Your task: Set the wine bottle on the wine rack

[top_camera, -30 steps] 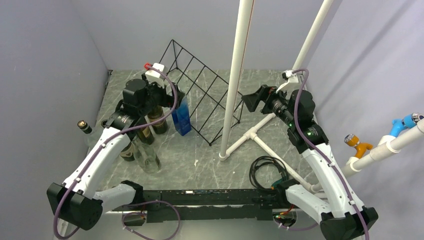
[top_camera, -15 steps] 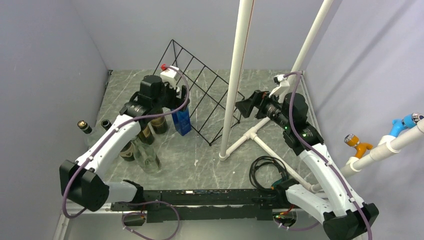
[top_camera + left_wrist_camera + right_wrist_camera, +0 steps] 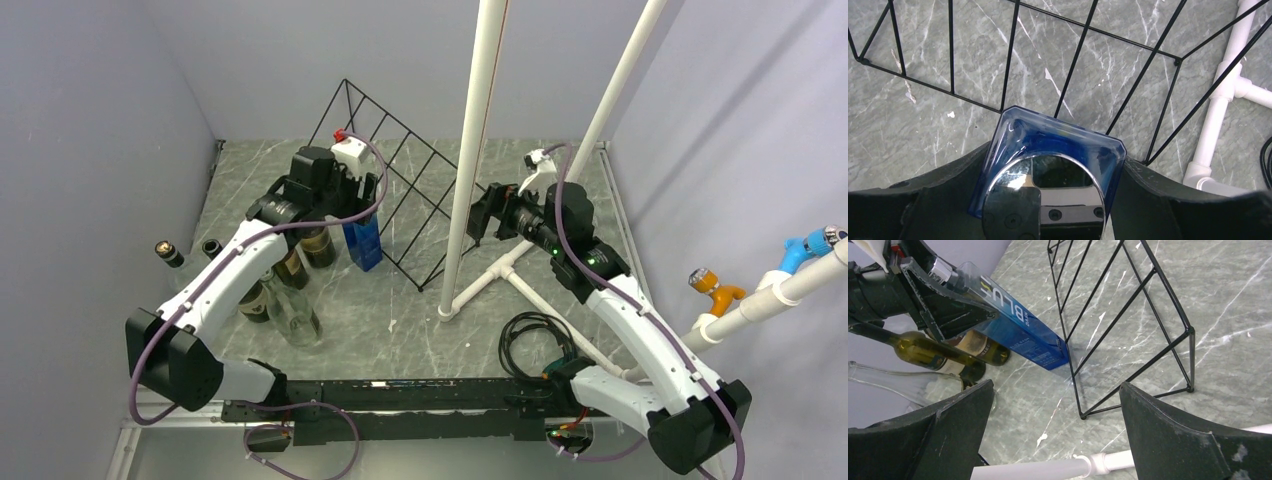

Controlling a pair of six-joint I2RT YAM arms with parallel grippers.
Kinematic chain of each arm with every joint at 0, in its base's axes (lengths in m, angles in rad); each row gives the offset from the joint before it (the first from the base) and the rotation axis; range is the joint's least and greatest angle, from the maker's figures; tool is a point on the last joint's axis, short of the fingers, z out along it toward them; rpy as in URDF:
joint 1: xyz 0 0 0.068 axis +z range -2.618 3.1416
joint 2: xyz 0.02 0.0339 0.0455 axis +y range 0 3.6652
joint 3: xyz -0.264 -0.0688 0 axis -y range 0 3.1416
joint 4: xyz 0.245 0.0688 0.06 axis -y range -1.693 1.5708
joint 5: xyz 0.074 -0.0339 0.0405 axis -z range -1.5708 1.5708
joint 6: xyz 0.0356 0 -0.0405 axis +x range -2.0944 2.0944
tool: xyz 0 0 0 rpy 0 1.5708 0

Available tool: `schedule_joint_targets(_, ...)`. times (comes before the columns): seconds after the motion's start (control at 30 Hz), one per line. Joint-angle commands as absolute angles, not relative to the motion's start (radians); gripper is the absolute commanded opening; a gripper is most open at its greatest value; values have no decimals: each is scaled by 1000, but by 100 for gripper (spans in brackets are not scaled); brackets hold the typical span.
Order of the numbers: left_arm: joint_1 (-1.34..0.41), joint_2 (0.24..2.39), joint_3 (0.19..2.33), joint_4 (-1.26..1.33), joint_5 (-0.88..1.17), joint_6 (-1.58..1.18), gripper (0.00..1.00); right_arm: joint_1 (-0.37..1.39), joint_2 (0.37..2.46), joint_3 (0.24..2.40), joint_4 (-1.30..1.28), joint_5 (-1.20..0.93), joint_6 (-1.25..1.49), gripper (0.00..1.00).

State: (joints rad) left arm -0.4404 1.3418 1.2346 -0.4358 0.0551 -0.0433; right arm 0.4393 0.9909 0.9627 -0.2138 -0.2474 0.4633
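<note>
A blue square bottle (image 3: 363, 240) with a silver cap stands upright at the front foot of the black wire wine rack (image 3: 416, 135). My left gripper (image 3: 352, 195) comes down over its top. In the left wrist view the left gripper (image 3: 1055, 157) has a finger pressed against each side of the blue bottle (image 3: 1058, 142), with the wine rack's bars (image 3: 1076, 57) just beyond. My right gripper (image 3: 480, 215) hovers open to the right of the rack. In the right wrist view, the right gripper (image 3: 1054, 390) holds nothing and faces the blue bottle (image 3: 1018, 335) and the rack (image 3: 1117, 317).
Dark green wine bottles (image 3: 318, 245) and a clear bottle (image 3: 295, 320) crowd just left of the blue one. Two more bottle necks (image 3: 168, 252) stand near the left wall. A white upright pipe (image 3: 470, 150), floor pipes (image 3: 520, 285) and a black cable coil (image 3: 535, 335) lie right of the rack.
My left gripper has come down over the blue bottle, and its jaws have come in against the bottle's sides. My right gripper has moved left toward the rack.
</note>
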Motion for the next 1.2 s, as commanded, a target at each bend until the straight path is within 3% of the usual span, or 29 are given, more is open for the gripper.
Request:
schedule_joint_targets(0.0, -445, 1369, 1316, -484, 37, -26, 58, 464, 1006, 964, -135, -222, 439, 100)
schedule_joint_targets(0.23, -450, 1342, 1315, -482, 59, -31, 31, 506, 1050, 983, -121, -209, 427, 100)
schedule_joint_targets(0.4, -453, 1301, 1321, -480, 85, -48, 2, 534, 1076, 983, -88, -209, 405, 100)
schedule_joint_targets(0.73, -453, 1204, 1343, -489, 63, -169, 0, 564, 1163, 1000, -7, -283, 341, 100)
schedule_joint_targets(1.17, -455, 1135, 1339, -455, 129, -185, 0, 579, 1084, 958, -53, -39, 393, 100)
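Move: The left hand already grips the blue wine bottle by its neck. The middle of the wine rack lies about 12 cm ahead, 5 cm right and 16 cm below it. The nearest green bottle stands level with that hand, 9 cm left, its middle 9 cm lower. From the open right hand, the wine bottle is some 20 cm left, 7 cm ahead and 16 cm down; the rack's middle is 19 cm ahead, 15 cm left and 21 cm down. Keeping its grip on the neck, the left hand first holds nearly still, then draws the wine bottle back about 5 cm from the rack's near edge, then mostly raises it, roughly 4 cm in all, with a slight tilt. Meanwhile the right hand, fingers wide open, comes left some 5 cm and down 3 cm towards the bottle, turning slightly counter-clockwise before easing back a little. ##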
